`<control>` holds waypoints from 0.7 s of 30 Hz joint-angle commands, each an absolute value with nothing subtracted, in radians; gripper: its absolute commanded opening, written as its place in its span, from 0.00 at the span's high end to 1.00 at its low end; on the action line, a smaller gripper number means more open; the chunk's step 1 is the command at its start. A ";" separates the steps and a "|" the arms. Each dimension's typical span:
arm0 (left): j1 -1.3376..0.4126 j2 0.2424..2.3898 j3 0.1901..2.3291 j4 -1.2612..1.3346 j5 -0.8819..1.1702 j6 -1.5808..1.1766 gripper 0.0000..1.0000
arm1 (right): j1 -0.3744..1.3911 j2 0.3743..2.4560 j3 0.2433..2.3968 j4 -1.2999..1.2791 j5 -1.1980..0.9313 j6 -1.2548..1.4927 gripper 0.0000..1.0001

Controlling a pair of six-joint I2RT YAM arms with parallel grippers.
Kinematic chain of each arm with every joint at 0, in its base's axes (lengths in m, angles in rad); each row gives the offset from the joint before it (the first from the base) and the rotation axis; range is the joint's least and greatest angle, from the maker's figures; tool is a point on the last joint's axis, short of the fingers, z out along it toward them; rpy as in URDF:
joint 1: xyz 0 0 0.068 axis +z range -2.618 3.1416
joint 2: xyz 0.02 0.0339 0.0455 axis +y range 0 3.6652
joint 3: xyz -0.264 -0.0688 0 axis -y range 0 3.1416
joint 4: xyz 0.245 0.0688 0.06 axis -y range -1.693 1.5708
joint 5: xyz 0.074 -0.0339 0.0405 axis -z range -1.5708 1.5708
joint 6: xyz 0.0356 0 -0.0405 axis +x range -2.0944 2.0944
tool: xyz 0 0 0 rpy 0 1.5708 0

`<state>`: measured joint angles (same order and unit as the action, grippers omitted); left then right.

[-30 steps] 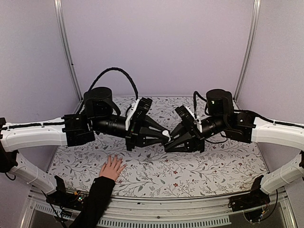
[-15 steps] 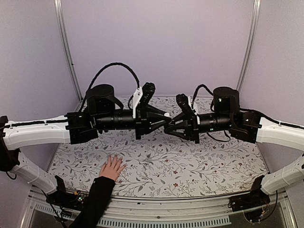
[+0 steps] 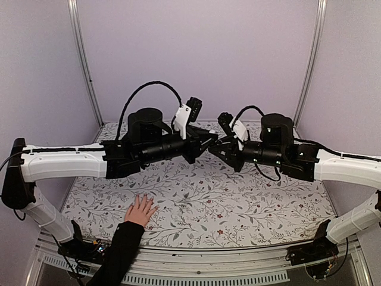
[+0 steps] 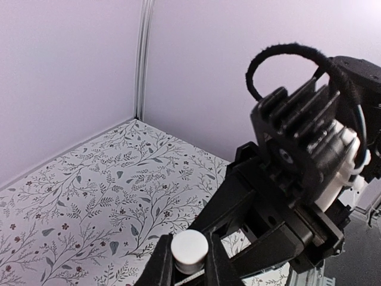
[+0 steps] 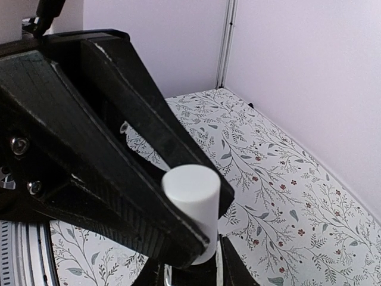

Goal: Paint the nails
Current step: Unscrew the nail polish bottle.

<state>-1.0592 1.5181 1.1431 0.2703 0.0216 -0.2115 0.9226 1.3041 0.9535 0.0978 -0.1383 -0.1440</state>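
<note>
A light-skinned hand [image 3: 140,210] with a black sleeve lies flat on the floral table near the front left, fingers spread. Its nails [image 3: 144,198] are too small to make out. Above the table's middle my left gripper [image 3: 212,141] and right gripper [image 3: 219,145] meet tip to tip. In the left wrist view the left gripper [image 4: 189,261] is shut on a white cap [image 4: 189,248]. Seen from the right wrist, that cap [image 5: 193,193] rises from between the shut right gripper [image 5: 190,273], and a left finger [image 5: 107,179] presses against its side. The bottle body is hidden.
The floral tablecloth [image 3: 250,208] covers the table, with lilac walls close on three sides and metal corner posts [image 3: 86,65] at the back. The black sleeve [image 3: 119,250] crosses the front edge. Both arms span the table's width at mid height.
Both arms have dropped slightly and swung toward the back wall with their grippers still joined tip to tip. The left jaws closed a little tighter. The hand has stayed put.
</note>
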 commanded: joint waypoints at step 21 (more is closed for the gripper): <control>-1.045 1.358 1.026 0.228 0.210 -0.114 0.55 | 0.930 1.245 0.878 0.220 -0.249 -0.136 1.00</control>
<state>-1.0584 1.4158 1.0611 0.2226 0.0914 -0.1711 0.9272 1.2728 0.8886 0.1925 -0.1551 -0.1287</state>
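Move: The left hand, reaching in from the left, already pinches the nail polish bottle's white cap, which sits right at its fingertips; the bottle body is level with it sideways and forward, about 4 cm below. The right hand grips that body at its own fingertips, with the cap some 4 cm above. The person's hand lies on the table roughly 22 cm to the left hand's left, 12 cm back and nearly 30 cm below. Both hands first stay almost still around the bottle, then the left fingers open to a bit under half their range, letting go of the white cap, and the left hand pulls off it, going back and to its left about 3 cm with hardly any turn. The right hand keeps its closed grip on the bottle body and, as the left hand leaves, eases back and up about 1 cm. ##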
